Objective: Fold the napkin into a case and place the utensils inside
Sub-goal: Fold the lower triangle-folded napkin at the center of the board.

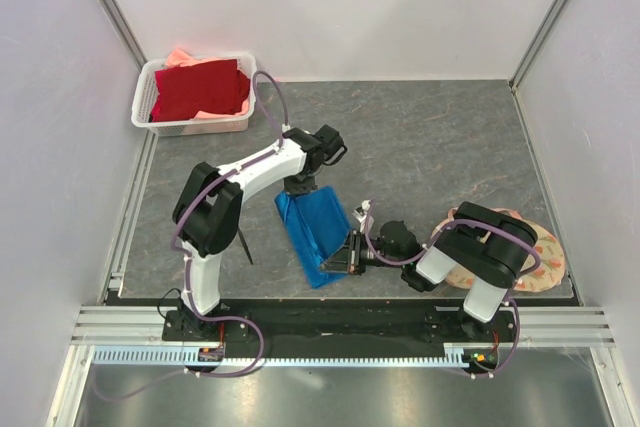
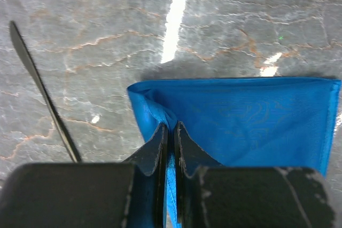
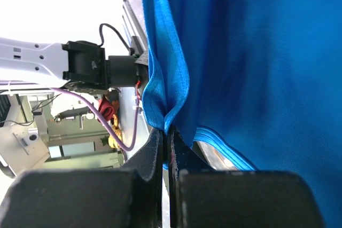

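Note:
The bright blue napkin [image 1: 318, 232] lies folded into a wide panel between the two arms, held at both ends. My left gripper [image 1: 298, 190] is shut on its far end. In the left wrist view, blue cloth [image 2: 251, 121] is pinched between that gripper's [image 2: 171, 126] jaws. My right gripper [image 1: 347, 252] is shut on the napkin's near end, left of its middle. In the right wrist view a bunched fold of napkin [image 3: 256, 68] sits between this gripper's [image 3: 166, 129] jaws. One thin black utensil [image 1: 243, 247] lies on the table left of the napkin, also visible in the left wrist view [image 2: 43, 94].
A white basket [image 1: 152, 97] with a dark red cloth [image 1: 200, 90] stands at the far left corner. A round peach floral mat [image 1: 548, 252] lies under the right arm at the near right. Purple cables run along both arms.

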### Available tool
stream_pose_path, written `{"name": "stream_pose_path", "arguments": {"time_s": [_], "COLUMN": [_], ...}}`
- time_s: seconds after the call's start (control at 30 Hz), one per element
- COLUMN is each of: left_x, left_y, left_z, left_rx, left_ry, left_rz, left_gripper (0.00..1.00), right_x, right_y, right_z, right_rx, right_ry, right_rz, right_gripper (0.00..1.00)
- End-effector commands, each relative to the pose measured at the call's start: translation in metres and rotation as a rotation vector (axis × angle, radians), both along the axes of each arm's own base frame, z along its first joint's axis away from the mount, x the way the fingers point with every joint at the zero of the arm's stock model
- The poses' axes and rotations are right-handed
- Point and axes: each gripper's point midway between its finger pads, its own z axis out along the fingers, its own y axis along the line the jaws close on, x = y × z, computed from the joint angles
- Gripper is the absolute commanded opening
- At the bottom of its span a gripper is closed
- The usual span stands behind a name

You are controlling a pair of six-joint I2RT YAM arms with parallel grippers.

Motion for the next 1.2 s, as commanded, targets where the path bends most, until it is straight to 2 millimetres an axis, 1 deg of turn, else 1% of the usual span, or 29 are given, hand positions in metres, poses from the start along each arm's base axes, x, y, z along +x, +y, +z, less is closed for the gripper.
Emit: {"name": "stream_pose_path", "arguments": {"time_s": [0.0, 0.03, 0.07, 0.13, 0.27, 0.37, 0.4, 0.47, 0.5, 0.53, 0.57, 0.6, 0.63, 0.67, 0.7, 0.73, 0.77, 0.8, 0.83, 0.87, 0.9, 0.93, 0.97, 1.0, 1.03, 1.07, 1.1, 1.13, 1.17], "left_x": [0.045, 0.046, 0.045, 0.043, 0.038, 0.031, 0.031, 0.029, 0.029, 0.027, 0.026, 0.025, 0.025, 0.025, 0.021, 0.023, 0.023, 0.020, 0.020, 0.018, 0.015, 0.013, 0.009, 0.007, 0.005, 0.002, -0.001, -0.003, -0.009], "left_y": [-0.003, -0.007, -0.009, -0.014, -0.020, -0.020, -0.022, -0.021, -0.023, -0.023, -0.023, -0.025, -0.026, -0.026, -0.027, -0.032, -0.034, -0.039, -0.042, -0.044, -0.049, -0.051, -0.056, -0.057, -0.059, -0.063, -0.063, -0.064, -0.068], "left_z": [0.024, 0.023, 0.019, 0.016, 0.009, 0.003, 0.001, -0.001, -0.002, -0.002, -0.001, -0.004, -0.002, 0.002, 0.001, 0.003, 0.008, 0.008, 0.009, 0.016, 0.016, 0.019, 0.028, 0.033, 0.040, 0.046, 0.059, 0.065, 0.069], "left_rx": [0.014, 0.008, 0.014, 0.017, 0.029, 0.036, 0.024, 0.028, 0.021, 0.017, 0.015, 0.004, -0.003, -0.013, -0.024, -0.048, -0.065, -0.094, -0.109, -0.125, -0.155, -0.168, -0.210, -0.227, -0.244, -0.275, -0.301, -0.314, -0.352], "left_ry": [-0.220, -0.220, -0.209, -0.203, -0.185, -0.169, -0.168, -0.161, -0.163, -0.162, -0.161, -0.161, -0.165, -0.168, -0.159, -0.170, -0.174, -0.158, -0.160, -0.163, -0.148, -0.141, -0.137, -0.138, -0.144, -0.141, -0.160, -0.165, -0.153], "left_rz": [0.085, 0.080, 0.073, 0.057, 0.019, 0.004, -0.003, -0.017, -0.023, -0.029, -0.037, -0.045, -0.051, -0.066, -0.076, -0.086, -0.113, -0.132, -0.140, -0.164, -0.180, -0.207, -0.227, -0.239, -0.257, -0.278, -0.292, -0.315, -0.340], "left_gripper": [0.02, 0.02, 0.02, 0.02, 0.02, 0.02, 0.02, 0.02, 0.04, 0.05, 0.07, 0.10, 0.13, 0.15, 0.21, 0.22, 0.27, 0.29, 0.31, 0.37, 0.39, 0.42, 0.51, 0.53, 0.57, 0.59, 0.65, 0.66, 0.67], "right_x": [-0.045, -0.045, -0.046, -0.046, -0.046, -0.045, -0.045, -0.042, -0.042, -0.041, -0.039, -0.037, -0.037, -0.038, -0.032, -0.037, -0.028, -0.022, -0.027, -0.019, -0.011, -0.005, 0.002, 0.013, 0.016, 0.026, 0.033, 0.038, 0.049], "right_y": [-0.017, -0.018, -0.019, -0.019, -0.019, -0.022, -0.024, -0.028, -0.030, -0.032, -0.033, -0.033, -0.035, -0.042, -0.039, -0.048, -0.048, -0.048, -0.060, -0.058, -0.069, -0.072, -0.072, -0.077, -0.082, -0.080, -0.083, -0.082, -0.077], "right_z": [-0.012, -0.016, -0.018, -0.022, -0.025, -0.029, -0.031, -0.034, -0.035, -0.036, -0.038, -0.035, -0.037, -0.050, -0.040, -0.052, -0.051, -0.041, -0.050, -0.043, -0.041, -0.037, -0.029, -0.022, -0.022, -0.013, -0.014, -0.014, -0.005], "right_rx": [-0.013, -0.023, -0.028, -0.036, -0.044, -0.062, -0.070, -0.089, -0.094, -0.109, -0.125, -0.130, -0.152, -0.224, -0.219, -0.296, -0.326, -0.335, -0.418, -0.433, -0.489, -0.497, -0.492, -0.482, -0.498, -0.490, -0.506, -0.512, -0.503], "right_ry": [0.066, 0.072, 0.076, 0.082, 0.090, 0.099, 0.105, 0.108, 0.108, 0.113, 0.096, 0.075, 0.069, 0.069, 0.025, 0.059, -0.012, -0.054, -0.033, -0.068, -0.103, -0.117, -0.131, -0.154, -0.146, -0.169, -0.172, -0.178, -0.198], "right_rz": [0.170, 0.171, 0.171, 0.176, 0.174, 0.163, 0.155, 0.140, 0.135, 0.132, 0.127, 0.126, 0.132, 0.133, 0.130, 0.131, 0.131, 0.118, 0.130, 0.121, 0.099, 0.083, 0.069, 0.047, 0.043, 0.028, 0.029, 0.029, 0.020], "right_gripper": [0.00, 0.02, 0.02, 0.03, 0.06, 0.13, 0.17, 0.23, 0.28, 0.30, 0.33, 0.39, 0.41, 0.43, 0.46, 0.48, 0.50, 0.55, 0.57, 0.58, 0.61, 0.62, 0.64, 0.65, 0.66, 0.69, 0.70, 0.71, 0.71]}}
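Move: The blue napkin's middle lies about 9 cm back from the left hand and 4 cm to its right, some 4 cm below; that hand already pinches its raised flap near the far end. From the right hand, pinching the near end, the napkin's middle is about 8 cm ahead, 1 cm left and 4 cm below. The knife's middle is roughly 12 cm left of the left hand and 8 cm back; the patterned bag is some 36 cm right of the right hand and 4 cm ahead. The napkin's raised flap is carried right and lowered a couple of centimetres by both hands, then let go at each end. The right fingers open first; that hand slips back and down, then swings forward about 6 cm and right, rising, its fingers tipping down. The left fingers open later, and that hand lifts about 5 cm, drifting right. ##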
